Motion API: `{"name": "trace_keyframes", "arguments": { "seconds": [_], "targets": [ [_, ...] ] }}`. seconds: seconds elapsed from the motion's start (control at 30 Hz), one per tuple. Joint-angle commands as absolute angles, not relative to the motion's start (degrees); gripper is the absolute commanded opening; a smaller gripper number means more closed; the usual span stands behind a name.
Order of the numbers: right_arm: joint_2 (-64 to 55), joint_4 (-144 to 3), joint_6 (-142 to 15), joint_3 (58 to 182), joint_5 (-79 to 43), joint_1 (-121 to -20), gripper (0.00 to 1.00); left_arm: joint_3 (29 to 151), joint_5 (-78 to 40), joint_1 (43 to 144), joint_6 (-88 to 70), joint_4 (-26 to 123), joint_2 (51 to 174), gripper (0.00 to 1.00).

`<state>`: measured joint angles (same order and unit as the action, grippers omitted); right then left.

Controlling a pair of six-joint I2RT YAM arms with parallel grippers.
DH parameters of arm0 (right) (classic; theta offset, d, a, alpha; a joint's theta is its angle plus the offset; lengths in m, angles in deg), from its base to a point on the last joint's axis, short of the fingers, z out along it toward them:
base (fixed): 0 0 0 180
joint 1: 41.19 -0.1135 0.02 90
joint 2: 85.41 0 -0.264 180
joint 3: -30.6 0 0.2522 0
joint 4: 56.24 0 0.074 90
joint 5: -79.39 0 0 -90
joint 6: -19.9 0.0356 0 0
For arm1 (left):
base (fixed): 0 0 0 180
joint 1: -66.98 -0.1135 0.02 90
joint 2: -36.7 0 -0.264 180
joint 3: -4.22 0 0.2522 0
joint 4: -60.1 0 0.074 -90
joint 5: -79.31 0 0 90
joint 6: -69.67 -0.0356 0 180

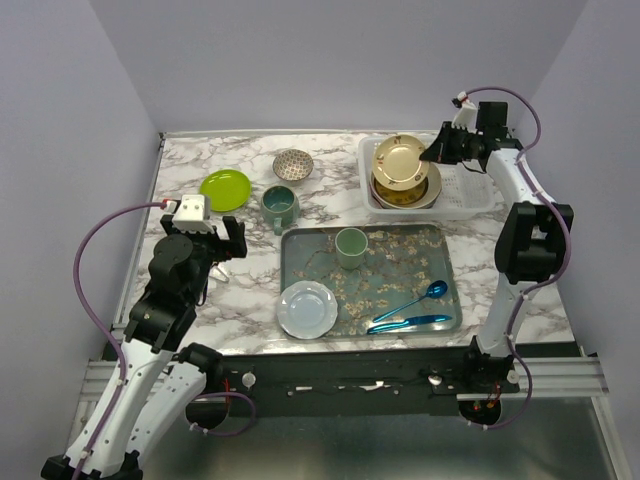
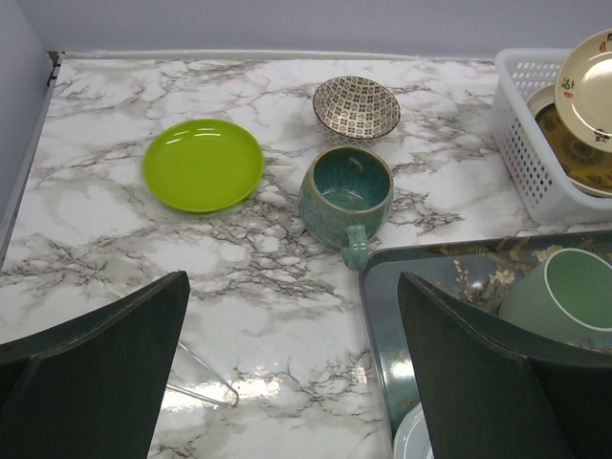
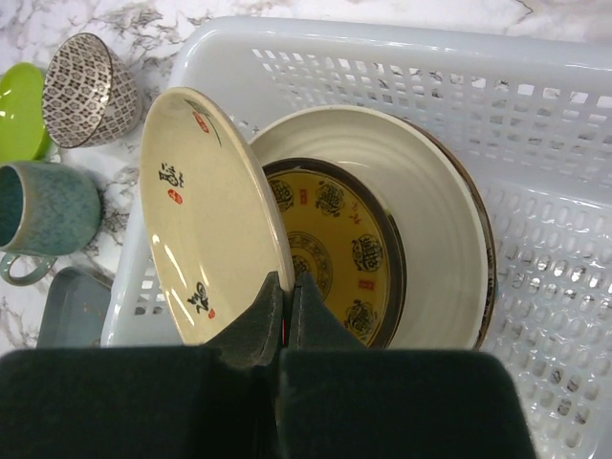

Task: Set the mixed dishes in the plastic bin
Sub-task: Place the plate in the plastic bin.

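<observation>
My right gripper (image 3: 287,298) is shut on the rim of a cream plate (image 3: 206,210) with red and black marks, holding it tilted on edge over the white plastic bin (image 3: 555,124). Inside the bin an amber-yellow patterned plate (image 3: 339,244) lies in a wider cream dish (image 3: 445,239). From above, the right gripper (image 1: 437,152) and cream plate (image 1: 400,160) sit over the bin (image 1: 470,192). A lime green plate (image 2: 203,163), a speckled bowl (image 2: 356,105) and a teal mug (image 2: 345,194) stand on the marble table. My left gripper (image 2: 292,373) hangs open and empty to the left of the mug.
A grey floral-patterned tray (image 1: 440,265) lies at front centre. It carries a pale green cup (image 1: 351,247), a pale blue plate (image 1: 307,309) overhanging its left corner, a blue spoon and a blue knife. The left gripper (image 1: 228,240) is just left of the tray.
</observation>
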<state>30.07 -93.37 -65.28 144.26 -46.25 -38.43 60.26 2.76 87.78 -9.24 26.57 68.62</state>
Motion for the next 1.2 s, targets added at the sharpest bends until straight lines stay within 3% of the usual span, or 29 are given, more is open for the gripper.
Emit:
{"name": "trace_keyframes", "arguments": {
  "seconds": [0.0,0.73,0.93,1.17],
  "targets": [
    [32.98,-94.60,-66.49,147.71,-44.27,-38.11,0.03,59.55,1.26,86.94,-8.91,27.97,68.78,0.99],
    [36.32,-96.45,-69.30,146.84,-42.16,-38.03,0.14,59.38,-1.37,84.83,-8.20,28.41,68.96,0.99],
    [35.71,-96.89,-69.66,146.84,-41.99,-38.03,0.27,59.38,-1.55,84.47,-8.11,28.41,68.95,0.99],
    [32.99,-97.42,-72.29,146.05,-40.06,-38.03,0.54,59.38,-1.72,83.95,-7.94,28.49,68.78,0.99]
  ]
}}
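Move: Held by its right rim in the shut right fingers, the cream plate is to go on the plate stack in the bin, whose middle lies about 6 cm left, 2 cm back and 5 cm below the hand. Beyond the bin's left wall the patterned bowl stands some 32 cm left and 2 cm ahead, the teal mug 35 cm left and 8 cm back. From the left hand the stack is roughly 45 cm right, 25 cm ahead and 15 cm lower. Lowering the tilted plate onto the stack, the right hand sinks about 4 cm, at first easing a centimetre forward and, on the way, a centimetre to the right, with only a slight tilt of the wrist. Once the descent has all but stopped, the fingers open to nearly half their width, letting go of the rim while staying astride it. ##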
